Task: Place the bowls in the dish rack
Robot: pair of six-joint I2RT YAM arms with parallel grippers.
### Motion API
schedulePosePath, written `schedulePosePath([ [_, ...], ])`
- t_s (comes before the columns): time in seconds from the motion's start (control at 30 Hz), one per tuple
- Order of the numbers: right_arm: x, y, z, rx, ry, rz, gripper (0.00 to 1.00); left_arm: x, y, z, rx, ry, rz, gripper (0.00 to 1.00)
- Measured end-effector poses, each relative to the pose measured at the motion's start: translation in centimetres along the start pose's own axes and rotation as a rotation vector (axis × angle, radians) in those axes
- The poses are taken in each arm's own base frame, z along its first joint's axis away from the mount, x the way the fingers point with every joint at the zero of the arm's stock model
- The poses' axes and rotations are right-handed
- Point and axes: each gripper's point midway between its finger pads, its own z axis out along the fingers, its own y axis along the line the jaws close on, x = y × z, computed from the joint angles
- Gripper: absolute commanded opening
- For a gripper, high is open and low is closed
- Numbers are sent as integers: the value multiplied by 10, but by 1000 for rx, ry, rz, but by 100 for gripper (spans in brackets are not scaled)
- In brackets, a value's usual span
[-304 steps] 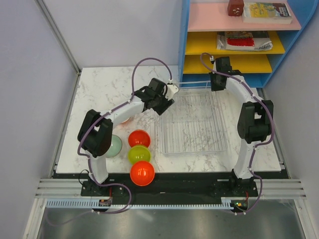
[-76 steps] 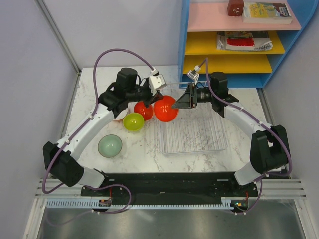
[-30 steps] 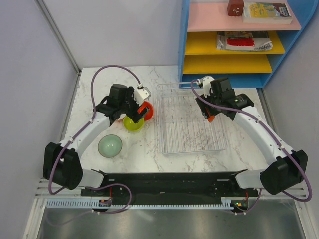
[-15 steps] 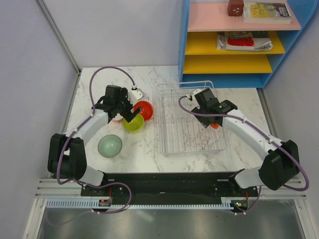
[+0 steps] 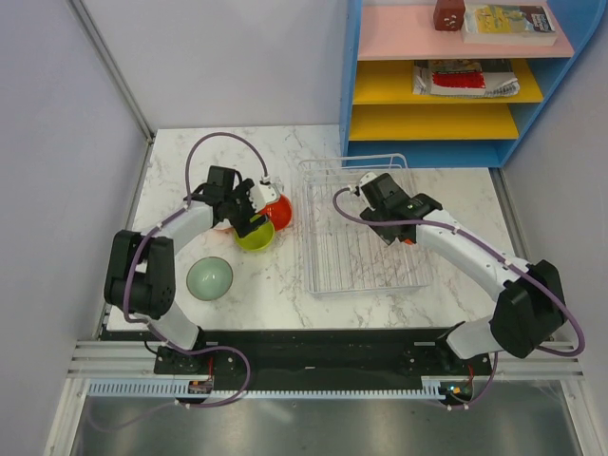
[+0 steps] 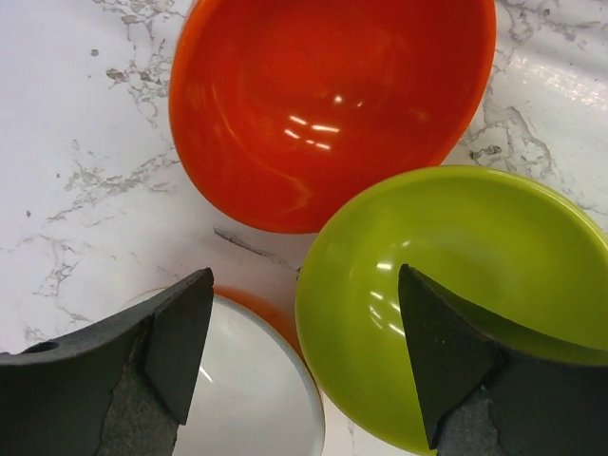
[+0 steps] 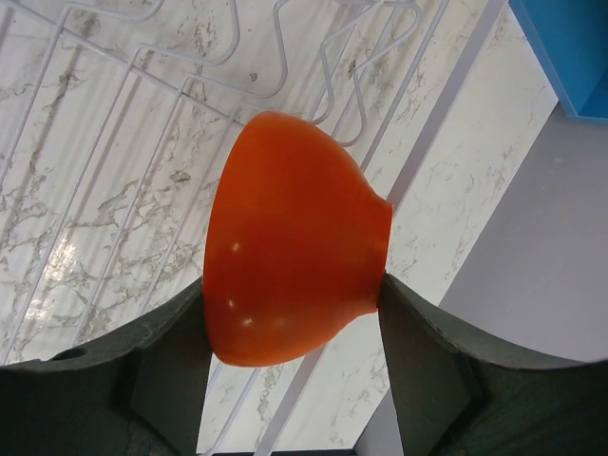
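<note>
My left gripper [image 5: 249, 217] hovers open over a cluster of bowls at the table's left. One finger [image 6: 442, 361] reaches inside the yellow-green bowl [image 6: 446, 285], the other finger [image 6: 176, 347] is over the white bowl [image 6: 247, 389], so the yellow-green rim lies between them. An orange-red bowl [image 6: 332, 104] sits just beyond. The pale sage-green bowl [image 5: 209, 277] stands alone nearer the front. My right gripper [image 7: 291, 285] is shut on another orange-red bowl [image 7: 285, 237], held on its side above the wire dish rack [image 5: 366, 261], near its right side.
A blue shelf unit [image 5: 446, 90] with pink and yellow boards and books stands behind the rack at the back right. Grey walls close off the left and back of the marble table [image 5: 180, 171]. The rack's raised wire end [image 7: 313, 57] is just past the held bowl.
My right arm has carried the orange-red bowl nearer over the rack. My left gripper has settled lower onto the yellow-green bowl's rim, and its jaws have opened wider.
</note>
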Motion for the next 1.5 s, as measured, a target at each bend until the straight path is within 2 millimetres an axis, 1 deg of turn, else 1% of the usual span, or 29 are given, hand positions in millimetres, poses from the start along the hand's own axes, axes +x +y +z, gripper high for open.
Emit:
schedulePosePath([
  [0.07,1,2,2,4,3,-9,0,4,-1,6,17,14,12,75],
  [0.1,1,3,3,7,4,-14,0,5,-1,8,23,19,19,69],
  [0.17,2,5,5,8,8,-22,0,7,0,11,31,25,35,63],
  [0.2,2,6,6,9,9,-27,0,7,1,12,32,25,40,53],
  [0.27,2,7,7,10,11,-33,0,8,0,12,37,28,48,46],
  [0.3,2,8,7,11,13,-36,0,9,-1,12,41,31,51,39],
  [0.37,2,9,9,13,17,-42,0,10,-2,12,46,34,56,33],
  [0.4,2,9,9,14,19,-44,0,10,-3,12,51,37,58,27],
  [0.43,2,10,9,15,19,-47,0,11,-4,12,55,40,58,24],
  [0.47,2,10,9,18,21,-51,0,12,-5,13,60,43,57,14],
  [0.53,2,10,10,24,23,-55,0,11,-5,12,67,43,57,3],
  [0.57,2,10,10,26,24,-56,0,9,-6,12,76,37,54,2],
  [0.73,0,10,11,48,21,-60,0,-10,0,4,84,-10,61,2],
  [0.9,1,17,19,68,46,-99,0,-13,-7,-6,109,-16,54,2],
  [0.97,1,23,25,75,60,-120,0,-17,-10,-13,121,-23,50,2],
  [1.03,3,29,31,79,77,-142,0,-25,-13,-25,122,-48,54,2],
  [1.1,4,31,36,102,91,-165,1,-35,-12,-37,110,-75,63,2],
  [1.17,3,31,37,125,97,-183,12,-47,-11,-52,92,-114,76,2],
  [1.2,3,32,38,131,100,-189,19,-52,-11,-57,87,-129,81,2],
  [1.23,3,32,38,140,103,-195,37,-56,-11,-62,81,-144,86,2],
  [1.27,3,32,39,148,107,-203,46,-59,-11,-67,75,-155,90,2],
  [1.33,3,35,40,158,109,-222,60,-65,-12,-73,68,-173,92,2],
  [1.37,2,36,39,162,109,-231,65,-67,-12,-77,64,-181,92,2],
  [1.4,2,38,39,166,112,-245,72,-69,-12,-81,60,-187,89,2],
  [1.47,2,41,38,165,115,-268,78,-72,-14,-87,54,-195,85,2],
  [1.5,2,43,38,161,113,-274,83,-73,-14,-90,48,-201,85,2],
])
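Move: The lime bowl's middle lies about 4 cm back, 4 cm right and 4 cm below the left hand, its near rim already between the open fingers. Around the left hand the white bowl is 2 cm ahead and 4 cm left, the red bowl 3 cm ahead and 10 cm right. The right hand already holds another red bowl; the dish rack's middle is 2 cm ahead, 5 cm left and 12 cm below it. Left pinches the lime bowl's rim, then lifts about 10 cm, drawing back; right lowers its red bowl 5 cm rackward. ##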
